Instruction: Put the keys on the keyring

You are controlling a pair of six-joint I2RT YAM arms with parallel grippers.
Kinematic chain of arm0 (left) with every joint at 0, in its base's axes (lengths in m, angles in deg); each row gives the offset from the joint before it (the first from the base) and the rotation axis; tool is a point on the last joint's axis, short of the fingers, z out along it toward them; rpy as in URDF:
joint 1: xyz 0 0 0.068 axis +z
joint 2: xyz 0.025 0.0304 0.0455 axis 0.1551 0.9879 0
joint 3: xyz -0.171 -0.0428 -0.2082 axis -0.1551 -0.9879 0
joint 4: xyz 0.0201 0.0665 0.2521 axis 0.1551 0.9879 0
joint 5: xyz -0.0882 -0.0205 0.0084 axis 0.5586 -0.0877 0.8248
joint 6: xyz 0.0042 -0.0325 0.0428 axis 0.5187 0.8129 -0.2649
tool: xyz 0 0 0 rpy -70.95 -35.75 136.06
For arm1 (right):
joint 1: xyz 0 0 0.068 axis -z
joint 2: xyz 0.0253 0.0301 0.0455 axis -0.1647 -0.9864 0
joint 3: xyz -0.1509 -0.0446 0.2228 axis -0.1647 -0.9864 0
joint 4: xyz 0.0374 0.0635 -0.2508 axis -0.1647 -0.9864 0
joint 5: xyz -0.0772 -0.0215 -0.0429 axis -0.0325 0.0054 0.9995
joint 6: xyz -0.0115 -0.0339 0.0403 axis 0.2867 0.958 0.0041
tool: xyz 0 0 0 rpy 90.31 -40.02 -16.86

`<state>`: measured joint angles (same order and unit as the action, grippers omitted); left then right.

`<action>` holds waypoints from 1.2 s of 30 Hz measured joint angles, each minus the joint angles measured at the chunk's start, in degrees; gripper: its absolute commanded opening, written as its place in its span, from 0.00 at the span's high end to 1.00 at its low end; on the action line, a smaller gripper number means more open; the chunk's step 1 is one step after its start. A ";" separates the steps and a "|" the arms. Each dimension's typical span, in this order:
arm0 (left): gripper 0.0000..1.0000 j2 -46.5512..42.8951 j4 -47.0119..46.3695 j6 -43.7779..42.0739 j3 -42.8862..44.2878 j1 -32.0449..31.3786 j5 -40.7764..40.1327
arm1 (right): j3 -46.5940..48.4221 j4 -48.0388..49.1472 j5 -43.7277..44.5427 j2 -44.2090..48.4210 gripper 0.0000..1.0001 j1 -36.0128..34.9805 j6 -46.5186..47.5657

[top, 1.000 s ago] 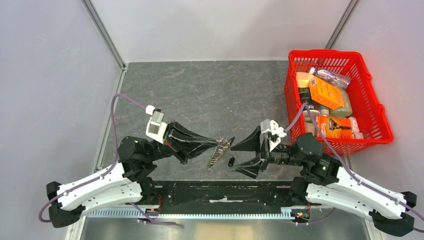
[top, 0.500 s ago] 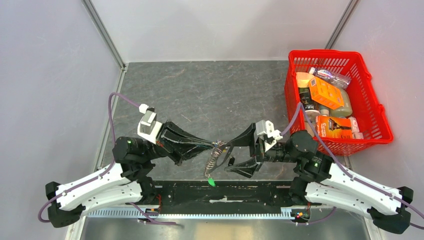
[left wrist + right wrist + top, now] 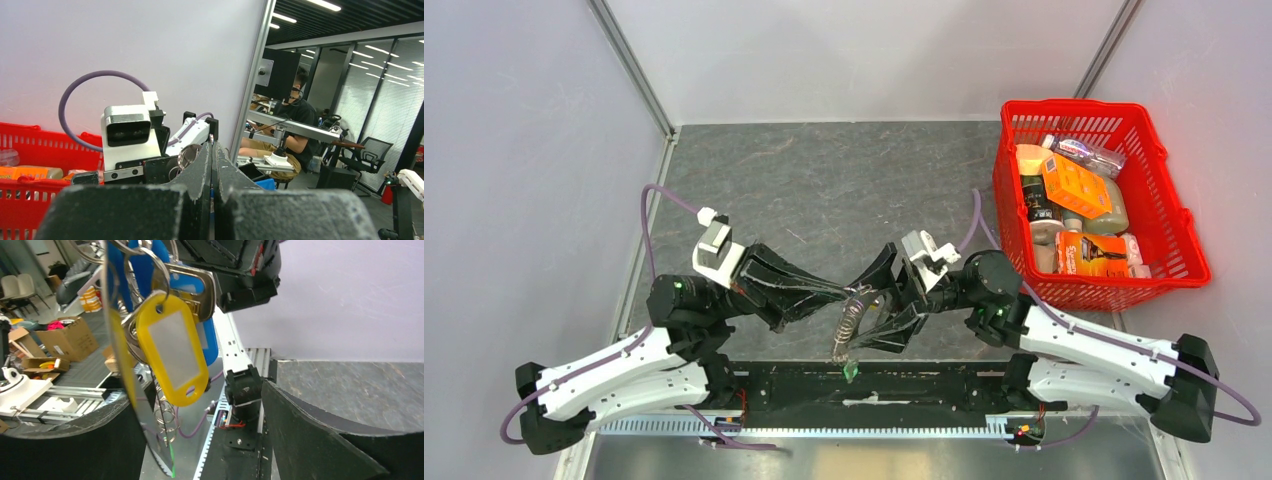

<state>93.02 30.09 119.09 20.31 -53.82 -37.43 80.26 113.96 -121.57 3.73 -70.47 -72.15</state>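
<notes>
My left gripper (image 3: 849, 292) is shut on the keyring (image 3: 856, 303) and holds it above the table. Its twisted chain (image 3: 845, 332) hangs down to the green tag (image 3: 850, 371). My right gripper (image 3: 864, 315) stands open, one finger on each side of the hanging bunch, touching nothing that I can see. In the right wrist view the keys dangle close up: a yellow plastic tag (image 3: 174, 355), blue tags (image 3: 206, 342) and a long silver blade (image 3: 127, 405). That gripper (image 3: 200, 440) gapes wide below them. In the left wrist view the left gripper (image 3: 212, 146) is pressed shut, with a silver ring (image 3: 189, 155) beside its tips.
A red basket (image 3: 1074, 103) full of packets and bottles stands at the right side of the table. The black mounting rail (image 3: 864, 385) runs along the near edge under the green tag. Grey walls close off the left and the back.
My right arm has swung left, so its open fingers now flank the hanging bunch. The left gripper has drifted slightly left with the keyring, and the green tag has dropped into view.
</notes>
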 measured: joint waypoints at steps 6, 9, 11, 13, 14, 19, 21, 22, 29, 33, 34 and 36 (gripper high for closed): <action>0.98 -0.42 -0.83 0.20 0.00 0.00 0.09 | 0.00 10.73 -2.80 -2.58 0.27 0.02 -6.12; 0.98 -0.68 -0.96 0.17 0.00 0.00 0.04 | 0.00 16.15 -3.98 -3.67 0.31 0.02 -9.40; 0.98 -0.92 -1.05 0.17 0.00 0.00 0.00 | 0.00 20.20 -4.70 -5.11 0.33 0.02 -12.11; 0.98 -1.01 -1.22 0.17 0.00 0.00 -0.02 | 0.00 24.13 -5.25 -7.21 0.35 0.02 -14.86; 0.98 -1.01 -1.29 0.17 0.00 0.00 -0.04 | 0.00 25.79 -5.49 -8.28 0.36 0.00 -16.17; 0.98 -0.74 -2.64 0.17 0.00 0.00 -0.02 | 0.00 33.18 -6.25 -13.79 0.47 0.02 -22.08; 0.98 -0.52 -3.08 0.17 0.00 0.00 -0.02 | 0.00 35.17 -6.38 -15.43 0.54 0.00 -23.85; 0.98 -0.35 -3.26 0.17 0.00 0.00 -0.04 | 0.00 35.67 -6.38 -15.80 0.61 0.00 -24.33; 0.98 -0.04 -4.50 0.13 -0.09 0.39 -2.10 | 0.13 38.73 -7.93 -14.80 1.00 -0.44 -26.14; 0.95 -0.09 -4.96 0.04 -0.42 0.26 -3.45 | 0.13 37.59 -7.78 -13.03 1.00 -0.46 -26.69; 0.92 -0.09 -4.94 -0.07 -0.59 0.26 -3.82 | 0.13 36.44 -7.74 -12.37 1.00 -0.46 -26.71; 0.82 -0.24 -4.50 -0.35 -0.96 0.26 -5.09 | 0.13 33.44 -7.41 -10.60 1.00 -0.46 -26.75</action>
<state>92.78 25.59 118.74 19.35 -53.56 -42.52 80.39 147.40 -128.98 -6.87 -70.93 -98.91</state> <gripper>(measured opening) 0.058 0.007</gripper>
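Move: The right hand, open, is already around the hanging keyring's thin grey plate, whose middle lies about 2 cm back, 3 cm to the right and 4 cm above its hand point. The yellow tag hangs about 1 cm back, 3 cm right and 5 cm up; the coil is roughly 1 cm back, 2 cm left and level in height. From the left fingertips, the plate is about level forward-wise, 5 cm right and 8 cm down. Up and back goes the right hand, some 6 cm in all, first lifting, then easing left and slightly down, then up, back and right again, while the wrist swings about 20 degrees, mostly counter-clockwise. Late on, its wide-open fingers shut fully and pinch the thin plate edge-on. The left hand keeps its pinch on the rings, drifting up, then forward, by about 2 cm. ##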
